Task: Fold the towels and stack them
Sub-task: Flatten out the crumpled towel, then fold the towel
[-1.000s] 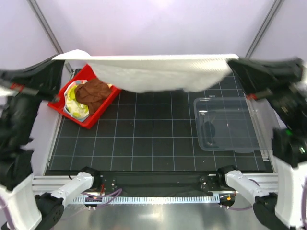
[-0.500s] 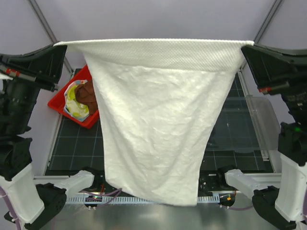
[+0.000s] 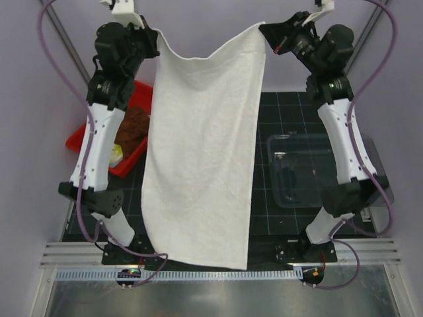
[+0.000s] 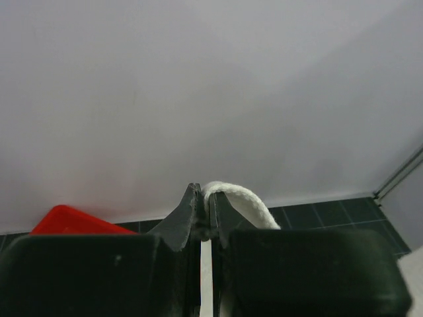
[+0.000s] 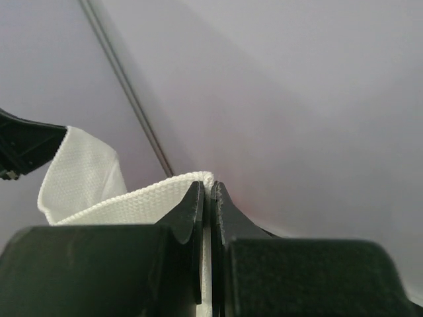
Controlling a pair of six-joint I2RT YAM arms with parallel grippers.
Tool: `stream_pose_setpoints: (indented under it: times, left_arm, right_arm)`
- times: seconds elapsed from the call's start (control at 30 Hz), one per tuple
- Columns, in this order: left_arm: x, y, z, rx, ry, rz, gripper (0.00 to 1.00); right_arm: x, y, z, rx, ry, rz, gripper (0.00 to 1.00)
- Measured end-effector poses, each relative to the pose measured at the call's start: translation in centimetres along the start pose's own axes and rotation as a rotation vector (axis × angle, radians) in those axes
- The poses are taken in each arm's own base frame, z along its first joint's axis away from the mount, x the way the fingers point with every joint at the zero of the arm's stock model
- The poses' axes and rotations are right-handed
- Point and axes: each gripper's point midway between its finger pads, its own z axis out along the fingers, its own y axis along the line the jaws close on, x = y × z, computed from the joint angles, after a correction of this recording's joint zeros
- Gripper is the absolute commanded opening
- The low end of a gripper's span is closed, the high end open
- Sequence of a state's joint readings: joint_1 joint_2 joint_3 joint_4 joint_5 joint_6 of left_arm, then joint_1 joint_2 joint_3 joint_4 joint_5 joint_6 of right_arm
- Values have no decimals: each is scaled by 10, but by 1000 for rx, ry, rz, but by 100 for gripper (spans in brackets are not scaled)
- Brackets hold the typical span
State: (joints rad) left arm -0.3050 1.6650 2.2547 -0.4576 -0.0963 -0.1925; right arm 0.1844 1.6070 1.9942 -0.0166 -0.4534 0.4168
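The large white towel (image 3: 201, 145) hangs as one long sheet between my two raised arms, its lower edge near the table's front. My left gripper (image 3: 153, 36) is shut on its upper left corner and my right gripper (image 3: 266, 31) is shut on its upper right corner. The left wrist view shows the left gripper (image 4: 203, 198) pinching the white hem (image 4: 241, 198). In the right wrist view, the right gripper (image 5: 206, 191) clamps the woven edge (image 5: 92, 178). A brown towel (image 3: 132, 125) and a yellow-green one (image 3: 116, 155) lie in the red tray, partly hidden by the sheet and the left arm.
The red tray (image 3: 78, 137) sits at the table's left, seen too in the left wrist view as a red tray (image 4: 73, 221). A clear plastic bin (image 3: 310, 172) stands on the right of the dark gridded mat (image 3: 277, 105), behind the right arm. Frame posts rise at both back corners.
Both arms have swung down and away from the camera, and the grippers have come closer together. The white towel, first stretched wide, now hangs narrower and longer. Both grips have held.
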Motion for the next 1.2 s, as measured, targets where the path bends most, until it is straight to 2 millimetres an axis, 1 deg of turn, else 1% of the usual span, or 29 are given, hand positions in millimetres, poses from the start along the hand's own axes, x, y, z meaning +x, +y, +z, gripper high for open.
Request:
stream_pose_setpoints:
  times: [0.03,0.07,0.1,0.13,0.17,0.2,0.3,0.37,0.4,0.5,0.6,0.63,0.73,0.77,0.83,0.87,0.93,1.03,1.13,1.2]
  left_arm:
    - [20,5,20,-13,33,11,0]
    - [39,11,38,-25,63,21,0]
    - [55,17,56,-35,84,29,0]
    - [69,22,71,-44,99,34,0]
    - [84,29,84,-53,116,39,0]
    - [99,35,95,-60,134,45,0]
    - [132,52,115,-75,176,60,0]
    - [144,59,123,-71,181,63,0]
    - [146,60,125,-65,179,64,0]
    - [148,59,130,-41,157,65,0]
    - [156,56,132,-12,154,66,0]
    - [165,56,130,-5,168,70,0]
    - [198,57,113,14,248,86,0]
    - [211,59,104,18,280,93,0]
    - [230,61,84,21,335,107,0]
    - [237,62,74,22,355,114,0]
    - [247,64,51,25,389,127,0]
    - [250,65,16,29,411,143,0]
    - [242,63,-13,34,397,150,0]
    - [236,61,-28,38,384,149,0]
  right_arm:
    - [19,-23,15,19,28,-1,1]
    - [36,-41,25,36,53,1,1]
    - [60,-68,39,54,89,9,1]
    - [76,-85,47,65,109,12,1]
    - [96,-105,53,81,137,19,1]
    - [115,-123,58,94,163,28,1]
    - [155,-161,63,107,209,50,1]
    - [173,-176,62,102,229,63,1]
    - [178,-181,62,95,234,65,1]
    - [176,-185,62,64,216,47,1]
    - [169,-179,64,17,188,19,1]
    - [169,-176,63,5,186,13,1]
    - [185,-172,51,0,227,27,1]
    - [192,-171,43,8,247,30,1]
    - [209,-164,21,32,299,47,1]
    - [218,-161,11,40,328,60,1]
    - [225,-152,-8,54,359,67,1]
    - [228,-135,-34,62,386,65,1]
    - [227,-118,-54,63,404,58,1]
    - [227,-110,-64,63,415,55,1]
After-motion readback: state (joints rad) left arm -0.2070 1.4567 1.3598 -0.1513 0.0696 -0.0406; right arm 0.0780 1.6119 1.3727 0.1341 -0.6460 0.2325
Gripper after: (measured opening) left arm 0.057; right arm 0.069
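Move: Each gripper holds a corner of the white towel high over the table, and the towel hangs trailing back towards the bases. The table middle it will be laid on is about 15 cm right of the left hand and 5 cm back, and some 18 cm left of the right hand and 6 cm back, roughly 55 cm below. The red bin lies 17 cm left and 6 cm ahead of the left hand; the clear tub 26 cm right and 9 cm back of the right hand. Both grippers keep their pinch on the towel's corners and lay its trailing part onto the tiles: together they swing forward some 15 to 18 cm while dropping steeply, then draw back nearly as far as they still sink, ending about 25 cm lower. The fingers tip down about 20 degrees on the way. ##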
